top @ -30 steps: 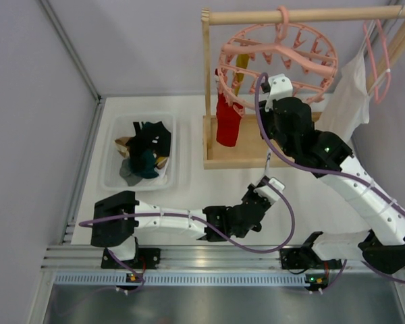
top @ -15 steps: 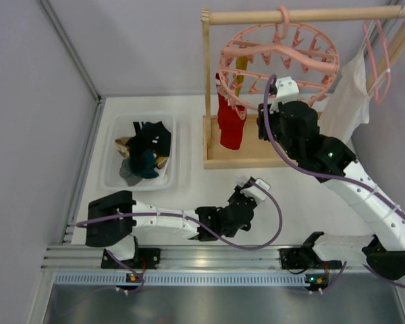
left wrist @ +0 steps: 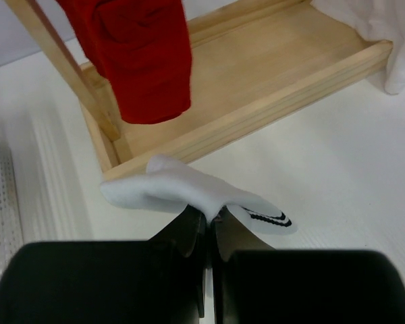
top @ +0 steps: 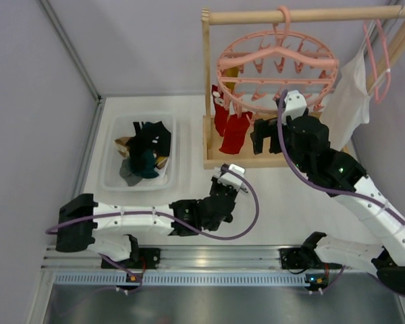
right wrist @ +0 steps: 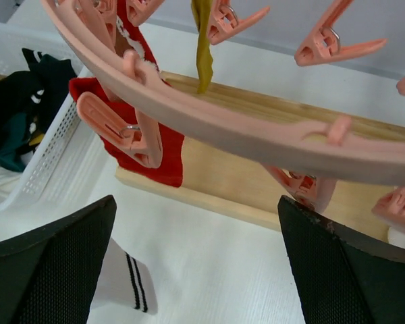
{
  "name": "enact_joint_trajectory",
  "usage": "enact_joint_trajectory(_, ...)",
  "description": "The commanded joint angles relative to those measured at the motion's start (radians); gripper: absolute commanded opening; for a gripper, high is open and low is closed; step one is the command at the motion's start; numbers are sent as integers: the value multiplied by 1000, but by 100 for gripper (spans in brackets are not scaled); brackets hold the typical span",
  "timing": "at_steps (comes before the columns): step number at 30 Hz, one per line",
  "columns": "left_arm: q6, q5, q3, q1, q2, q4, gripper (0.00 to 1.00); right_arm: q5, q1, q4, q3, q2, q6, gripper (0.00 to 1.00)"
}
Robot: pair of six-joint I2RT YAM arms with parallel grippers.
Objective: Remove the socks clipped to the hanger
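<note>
The pink ring hanger hangs by its hook from the wooden rail. Two red socks and a mustard sock are clipped at its left side. In the right wrist view its rim and pegs cross just above the red sock. My right gripper is open and empty, just under the ring; in its own view the fingers are wide apart. My left gripper is shut on a white sock with dark stripes, low over the table in front of the rack base. That sock also shows in the right wrist view.
A white basket at the left holds several dark and teal socks. The wooden rack has an upright post and top rail. A white garment hangs on a thin pink hanger at the right.
My left arm has drawn back to the left with the white sock in its grip. My right gripper has moved right and lower, under the ring. The ring and red socks have swung.
</note>
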Motion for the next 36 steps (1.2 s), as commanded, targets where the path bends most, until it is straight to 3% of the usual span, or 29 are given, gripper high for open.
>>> enact_joint_trajectory(1,-147,-34,-21,58,-98,-167,0,-31,-11,54,-61,-94,12,99)
enact_joint_trajectory(8,-291,-76,-7,155,-384,-493,0,-34,-11,86,-231,-282,25,99)
enact_joint_trajectory(11,-369,-13,8,247,-476,-623,0,-23,-13,77,-273,-326,32,100)
enact_joint_trajectory(17,-388,216,116,633,-466,-775,0,-34,-13,74,-303,-386,60,99)
enact_joint_trajectory(18,-380,314,126,691,-448,-777,0,-38,-13,81,-306,-391,62,99)
enact_joint_trajectory(21,-373,559,177,1007,-347,-772,0,-66,-13,77,-311,-403,69,99)
enact_joint_trajectory(24,-394,626,199,1177,-259,-769,0,-83,-13,69,-319,-423,75,99)
enact_joint_trajectory(27,-396,663,238,1245,-169,-766,0,-91,-13,69,-337,-449,80,99)
enact_joint_trajectory(29,-382,651,266,1247,-104,-769,40,-89,-11,62,-346,-460,75,99)
enact_joint_trajectory(30,-386,640,283,1247,-89,-769,65,-89,-13,57,-348,-461,75,99)
enact_joint_trajectory(32,-394,631,286,1247,-81,-771,98,-89,-13,48,-356,-471,69,99)
enact_joint_trajectory(36,-397,707,291,1246,-127,-763,98,-74,-13,37,-372,-494,65,100)
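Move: The left hand already holds the freed white sock; the basket it is bound for has its middle about 32 cm to the left, 16 cm ahead and some 17 cm below. A red sock hangs roughly 12 cm straight ahead and a little higher; the wooden tray lies about 22 cm ahead and 15 cm to the right, 20 cm down. From the empty right hand that red sock is around 5 cm ahead, 7 cm left and 8 cm lower. The left fingers let go of the white sock over the basket, opening wide only once there. Before that the left hand swings fast some 34 cm left and 16 cm forward, rising, then sinking to slightly below its starting height, turning counter-clockwise about 50 degrees and tipping down. The right hand, still open, backs away from the hanger with a drift right and down. ##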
